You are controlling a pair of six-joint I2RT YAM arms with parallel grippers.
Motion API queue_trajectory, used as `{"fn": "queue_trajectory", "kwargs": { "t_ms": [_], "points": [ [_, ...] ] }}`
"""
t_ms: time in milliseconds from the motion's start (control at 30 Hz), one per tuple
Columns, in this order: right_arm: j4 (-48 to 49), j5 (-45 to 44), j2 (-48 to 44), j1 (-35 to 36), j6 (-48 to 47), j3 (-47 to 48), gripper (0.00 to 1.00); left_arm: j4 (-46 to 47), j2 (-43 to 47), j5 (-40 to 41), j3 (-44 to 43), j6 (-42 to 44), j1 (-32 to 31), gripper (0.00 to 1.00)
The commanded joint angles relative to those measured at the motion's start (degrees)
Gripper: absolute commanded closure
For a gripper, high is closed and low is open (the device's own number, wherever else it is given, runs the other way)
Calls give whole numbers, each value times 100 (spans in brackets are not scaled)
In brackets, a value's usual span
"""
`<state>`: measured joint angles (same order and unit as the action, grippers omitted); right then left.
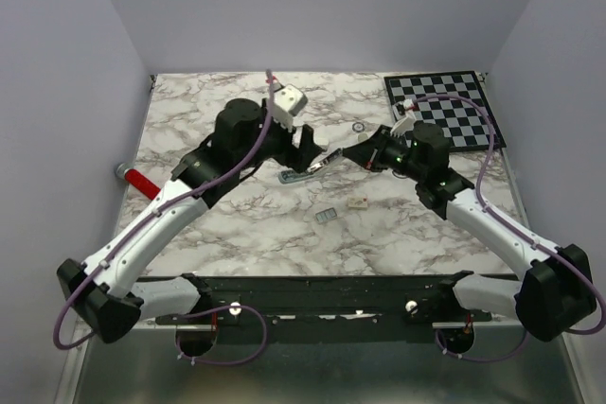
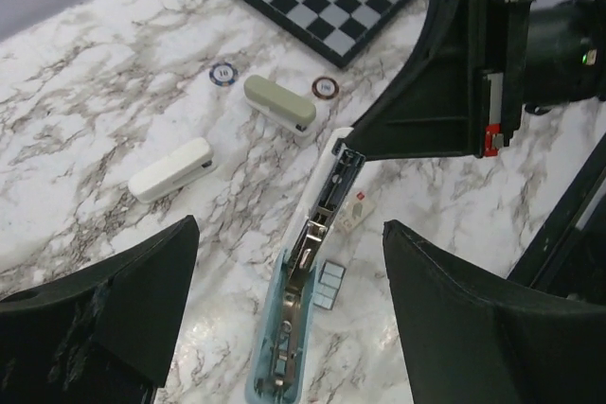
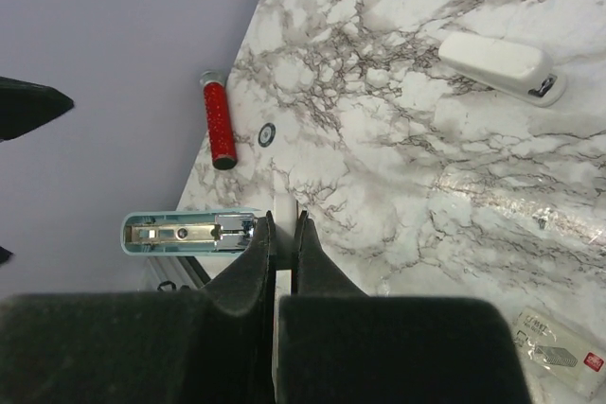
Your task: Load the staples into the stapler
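The light blue stapler [image 2: 289,338] is held open above the marble table with its metal channel bare, also seen from above [image 1: 301,174] and past the right fingers [image 3: 189,232]. Its white lid [image 2: 333,153] is swung up, pinched by my right gripper [image 3: 284,219] [image 1: 352,150], which is shut on it. The staples [image 2: 329,286] [image 1: 327,216], a flat grey strip, lie on the table, just below a small white box [image 2: 355,213] [image 1: 358,202]. My left gripper [image 2: 289,226] [image 1: 305,139] hovers above the stapler with its jaws wide apart and nothing held.
A white stapler [image 2: 170,167] [image 3: 502,65] and a grey-green stapler [image 2: 279,106] lie farther back with two poker chips [image 2: 222,73]. A checkerboard [image 1: 443,109] sits at the back right. A red marker [image 1: 142,182] [image 3: 218,120] lies at the left edge. A clear packet [image 3: 559,352] lies nearby.
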<state>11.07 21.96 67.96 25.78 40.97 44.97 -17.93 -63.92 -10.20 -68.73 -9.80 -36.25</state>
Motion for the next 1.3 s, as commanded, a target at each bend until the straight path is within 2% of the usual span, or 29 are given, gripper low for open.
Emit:
{"fn": "queue_trajectory", "kwargs": {
  "t_ms": [0, 300, 467, 933, 1100, 1267],
  "points": [
    [-254, -200, 121, 173, -195, 302, 99, -1598, -954, -280, -798, 1164, -418, 14],
    [-351, -113, 331, 349, -142, 372, 99, -2477, -2115, -88, -1669, 1604, -585, 22],
    [-386, -86, 393, 384, -151, 416, 99, -3013, -2520, 26, -1969, 1868, -673, 30],
    [-378, -25, 560, 393, -89, 521, 99, -2979, -2678, 658, -1863, 1877, -998, 44],
    [-386, -7, 551, 410, -98, 530, 99, -2839, -2722, 975, -1925, 1850, -998, 46],
    [-395, -16, 534, 419, -98, 521, 99, -2943, -2818, 836, -1986, 1903, -998, 46]
  ]
}}
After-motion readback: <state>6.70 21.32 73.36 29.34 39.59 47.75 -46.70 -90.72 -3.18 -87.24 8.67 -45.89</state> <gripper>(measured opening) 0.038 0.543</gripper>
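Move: The open teal stapler, held at one end by the right fingers, has its middle about 5 cm right of the left hand and some 10 cm below it, level in reach; from the right hand it lies 6 cm left, 4 back, 2 below. The grey staple block is on the table, 3 cm back, 6 right and 21 below the left hand; the small card pack, same height, about 13 cm right. The white stapler lies 15 cm ahead, 1 right, 22 below. Bring the left gripper down about 13 cm and slightly right onto the open stapler, swinging its fingers some 35–40 degrees from nearly level to steeply down. Narrow them from wide to about half open so they straddle the middle, but don't pinch yet. Keep the right fingers shut on the stapler's end and carry it 3 cm down and 2 left. ##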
